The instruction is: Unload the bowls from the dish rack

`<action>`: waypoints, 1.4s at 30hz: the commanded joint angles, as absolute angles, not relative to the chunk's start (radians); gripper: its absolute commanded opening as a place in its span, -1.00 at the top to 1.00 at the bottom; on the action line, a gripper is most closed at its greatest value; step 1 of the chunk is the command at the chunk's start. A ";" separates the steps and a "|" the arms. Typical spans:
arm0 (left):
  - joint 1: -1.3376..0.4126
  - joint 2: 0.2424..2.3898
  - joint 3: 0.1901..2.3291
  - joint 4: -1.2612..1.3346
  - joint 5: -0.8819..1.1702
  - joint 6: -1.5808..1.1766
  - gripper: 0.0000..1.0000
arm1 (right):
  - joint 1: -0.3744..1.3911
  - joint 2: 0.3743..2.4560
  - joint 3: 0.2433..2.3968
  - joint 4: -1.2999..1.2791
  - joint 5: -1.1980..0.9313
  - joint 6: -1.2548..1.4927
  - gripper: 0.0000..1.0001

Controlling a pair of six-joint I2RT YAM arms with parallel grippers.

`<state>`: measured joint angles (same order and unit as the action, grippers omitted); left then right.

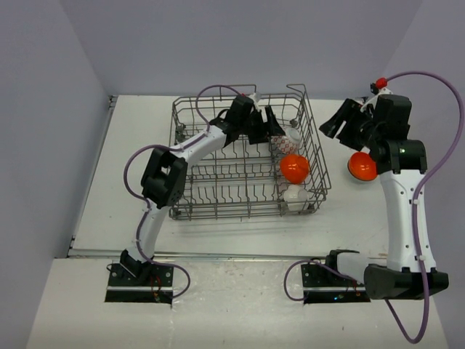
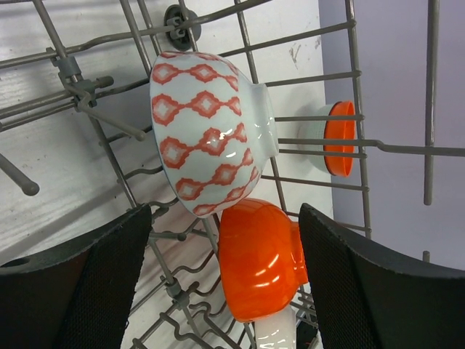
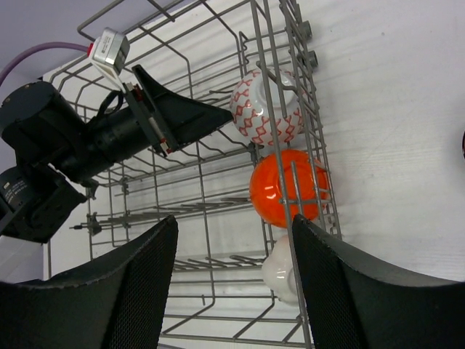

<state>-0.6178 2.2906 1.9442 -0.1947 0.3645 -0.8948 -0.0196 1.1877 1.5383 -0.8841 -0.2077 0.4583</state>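
The grey wire dish rack (image 1: 218, 190) stands mid-table. Along its right side three bowls rest on edge: a white bowl with red pattern (image 1: 288, 138) (image 2: 207, 131) (image 3: 265, 109), an orange bowl (image 1: 294, 169) (image 2: 258, 265) (image 3: 287, 187) and a plain white bowl (image 1: 294, 195) (image 2: 276, 336) (image 3: 280, 273). My left gripper (image 1: 265, 133) (image 2: 225, 212) is inside the rack, open, just short of the patterned and orange bowls and touching neither. A second orange bowl (image 1: 361, 167) (image 2: 338, 138) sits on the table outside the rack. My right gripper (image 1: 341, 129) (image 3: 234, 222) hovers open beside the rack, empty.
The rack's upright tines (image 2: 102, 116) and side wires (image 3: 294, 145) surround the bowls. The left arm's cable (image 1: 134, 171) loops over the table at the left. Walls close the table at the back and both sides.
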 commanded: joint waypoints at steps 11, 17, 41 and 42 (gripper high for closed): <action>-0.612 2.391 2.040 -0.094 0.345 -0.897 -0.64 | -0.017 1.120 1.502 -0.888 -0.213 0.440 -0.31; -0.614 2.411 2.040 -0.043 0.354 -0.914 -0.38 | -0.017 1.111 1.467 -0.887 -0.218 0.442 -0.31; -0.591 2.465 1.937 0.339 0.477 -1.080 -0.03 | -0.008 1.153 1.457 -0.957 -0.089 0.475 -0.31; -0.591 2.459 1.936 0.330 0.476 -1.075 -0.04 | -0.008 1.154 1.456 -0.954 -0.077 0.480 -0.30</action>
<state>-0.5903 2.4435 1.9038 0.3099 0.4759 -1.0920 -0.0120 1.1316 1.4342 -0.9218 -0.1474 0.4599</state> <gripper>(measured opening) 0.512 0.654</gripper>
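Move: The patterned bowl stands in the rack just beyond the left fingertips, about 6 cm to the right, 3 cm ahead and 4 cm below. The orange bowl in the rack is about 6 cm back and 8 cm right of that hand, with the white bowl some 14 cm back and 8 cm right. From the right hand, the patterned bowl lies about 16 cm ahead, 12 cm left and 24 cm below. Left hand eases 4 cm forward-right to the patterned bowl's rim, rolling and half closing; right sinks 3 cm. ##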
